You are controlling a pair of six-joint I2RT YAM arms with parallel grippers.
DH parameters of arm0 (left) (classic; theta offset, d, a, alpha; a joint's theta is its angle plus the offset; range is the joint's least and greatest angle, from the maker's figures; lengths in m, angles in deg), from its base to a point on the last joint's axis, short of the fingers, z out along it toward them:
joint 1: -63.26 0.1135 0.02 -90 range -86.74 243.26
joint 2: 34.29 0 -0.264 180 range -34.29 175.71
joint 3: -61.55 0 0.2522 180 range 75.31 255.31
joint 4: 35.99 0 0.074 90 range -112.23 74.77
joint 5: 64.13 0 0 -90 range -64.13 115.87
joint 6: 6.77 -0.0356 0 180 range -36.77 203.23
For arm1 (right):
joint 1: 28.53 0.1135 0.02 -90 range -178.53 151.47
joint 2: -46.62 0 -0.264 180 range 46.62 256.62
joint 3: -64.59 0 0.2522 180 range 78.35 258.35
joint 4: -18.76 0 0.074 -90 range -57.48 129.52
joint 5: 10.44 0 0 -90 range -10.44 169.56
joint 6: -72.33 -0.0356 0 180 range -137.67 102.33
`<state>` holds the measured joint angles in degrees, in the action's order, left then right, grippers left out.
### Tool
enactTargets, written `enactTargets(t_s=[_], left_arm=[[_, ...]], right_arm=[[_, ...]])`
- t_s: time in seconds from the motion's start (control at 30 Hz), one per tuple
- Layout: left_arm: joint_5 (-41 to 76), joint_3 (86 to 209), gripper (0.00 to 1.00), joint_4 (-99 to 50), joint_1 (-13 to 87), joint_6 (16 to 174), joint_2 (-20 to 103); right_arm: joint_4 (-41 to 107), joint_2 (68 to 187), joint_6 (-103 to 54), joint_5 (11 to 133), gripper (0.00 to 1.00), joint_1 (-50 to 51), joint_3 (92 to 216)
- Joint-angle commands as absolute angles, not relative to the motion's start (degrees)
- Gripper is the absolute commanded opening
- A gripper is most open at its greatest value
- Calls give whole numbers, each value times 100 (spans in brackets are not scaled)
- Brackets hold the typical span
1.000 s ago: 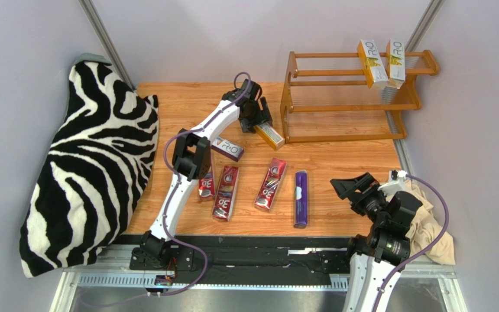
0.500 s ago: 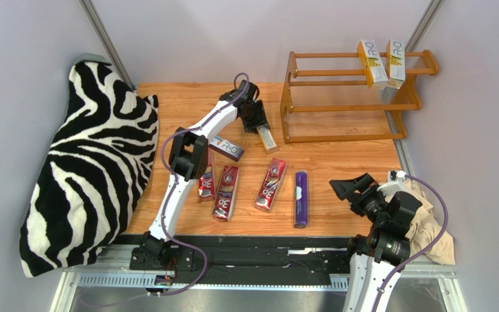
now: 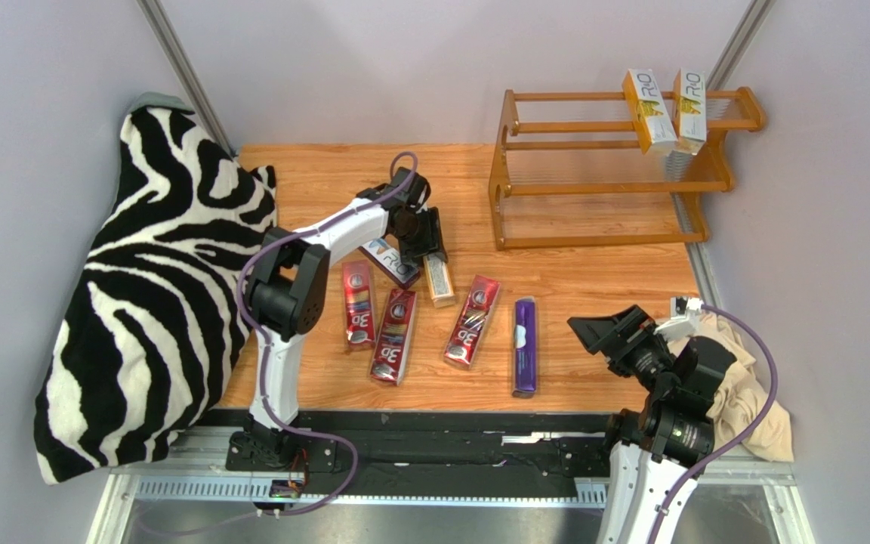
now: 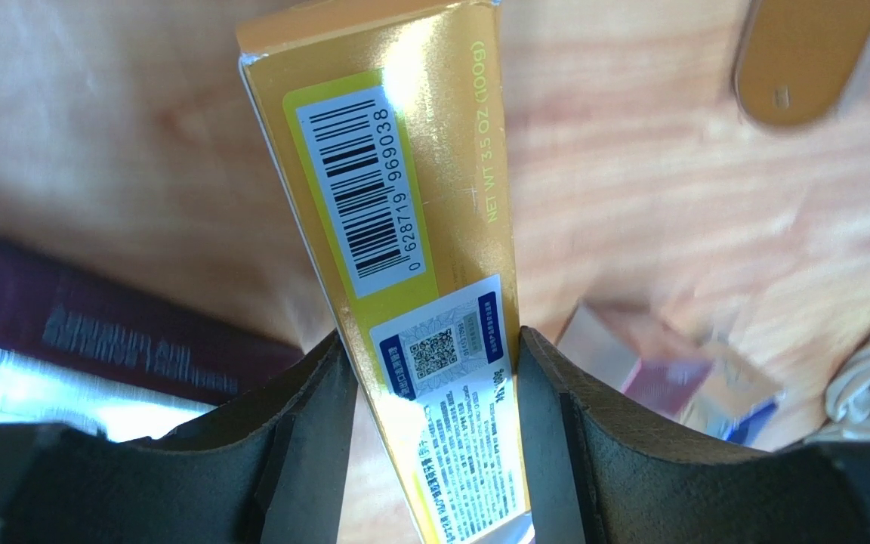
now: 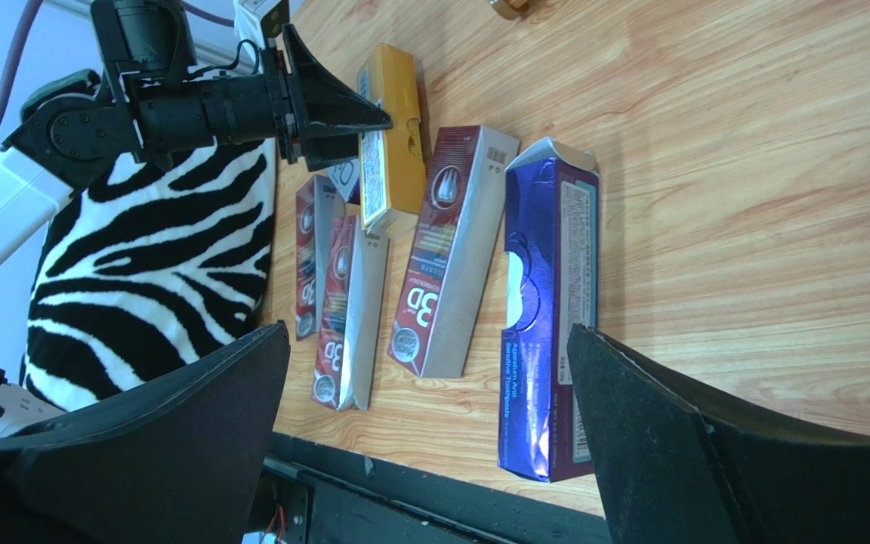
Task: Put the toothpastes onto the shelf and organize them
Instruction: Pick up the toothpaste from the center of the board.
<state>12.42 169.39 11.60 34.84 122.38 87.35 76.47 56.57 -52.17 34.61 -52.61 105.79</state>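
My left gripper (image 3: 425, 247) is shut on an orange-yellow toothpaste carton (image 3: 441, 280), held low over the table between the cartons; the left wrist view shows its barcode side (image 4: 389, 204) clamped between both fingers. A dark purple carton (image 3: 389, 260) lies just left of it. Three red cartons (image 3: 357, 302) (image 3: 394, 336) (image 3: 473, 322) and a purple carton (image 3: 525, 346) lie in a row in front. The wooden shelf (image 3: 542, 187) stands at the back right with two yellow-and-white cartons (image 3: 647, 110) (image 3: 690, 107) on its top tier. My right gripper (image 3: 613, 333) is open and empty, right of the purple carton (image 5: 547, 317).
A zebra-print cushion (image 3: 145, 295) fills the left side beyond the table edge. A beige cloth (image 3: 752, 397) lies beside the right arm. A black rail (image 3: 440, 436) runs along the near table edge.
My left gripper has carried the orange-yellow carton away from the shelf, toward the row of cartons. The right arm has barely moved.
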Motion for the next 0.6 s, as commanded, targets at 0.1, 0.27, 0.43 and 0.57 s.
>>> enactTargets(t_s=[0.1, 0.27, 0.43, 0.57], left_arm=[[1014, 16233, 47, 616, 3198, 11997, 7076], [918, 16022, 47, 625, 3083, 12023, 6486], [874, 15951, 47, 792, 3074, 11962, 6028], [847, 15951, 48, 1003, 3074, 11909, 5660]], right_arm=[[6797, 5882, -5827, 3060, 98, -5270, 10964], [6013, 6331, -6397, 3060, 98, -5279, 11139], [5555, 7120, -6469, 3209, 97, -5157, 11701], [5476, 7658, -6478, 3420, 97, -4919, 12352]])
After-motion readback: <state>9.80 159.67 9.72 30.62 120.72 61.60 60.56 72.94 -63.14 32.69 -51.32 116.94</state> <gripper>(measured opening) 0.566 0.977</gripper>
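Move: From the left hand, which already holds the yellow toothpaste low over the board, the open right gripper waits about 21 cm back, 30 to the right and 12 higher. The dark R&O toothpaste lies 9 cm to the left hand's left, level with it; the middle red one is 15 back, 8 right. From the right hand the yellow toothpaste is about 20 cm ahead, 30 left, 12 below; the purple box is 2 ahead, 11 left, 16 below. Lifting the pinched yellow toothpaste steeply, the left hand rises about 15 cm and draws back some 6, its fingertips swinging outward by 15 to 20 degrees while its grip keeps. The right hand, empty and wide open, climbs about 9 cm and reaches 4 forward, so the two grippers draw nearer, the gap between them closing mainly front to back. ##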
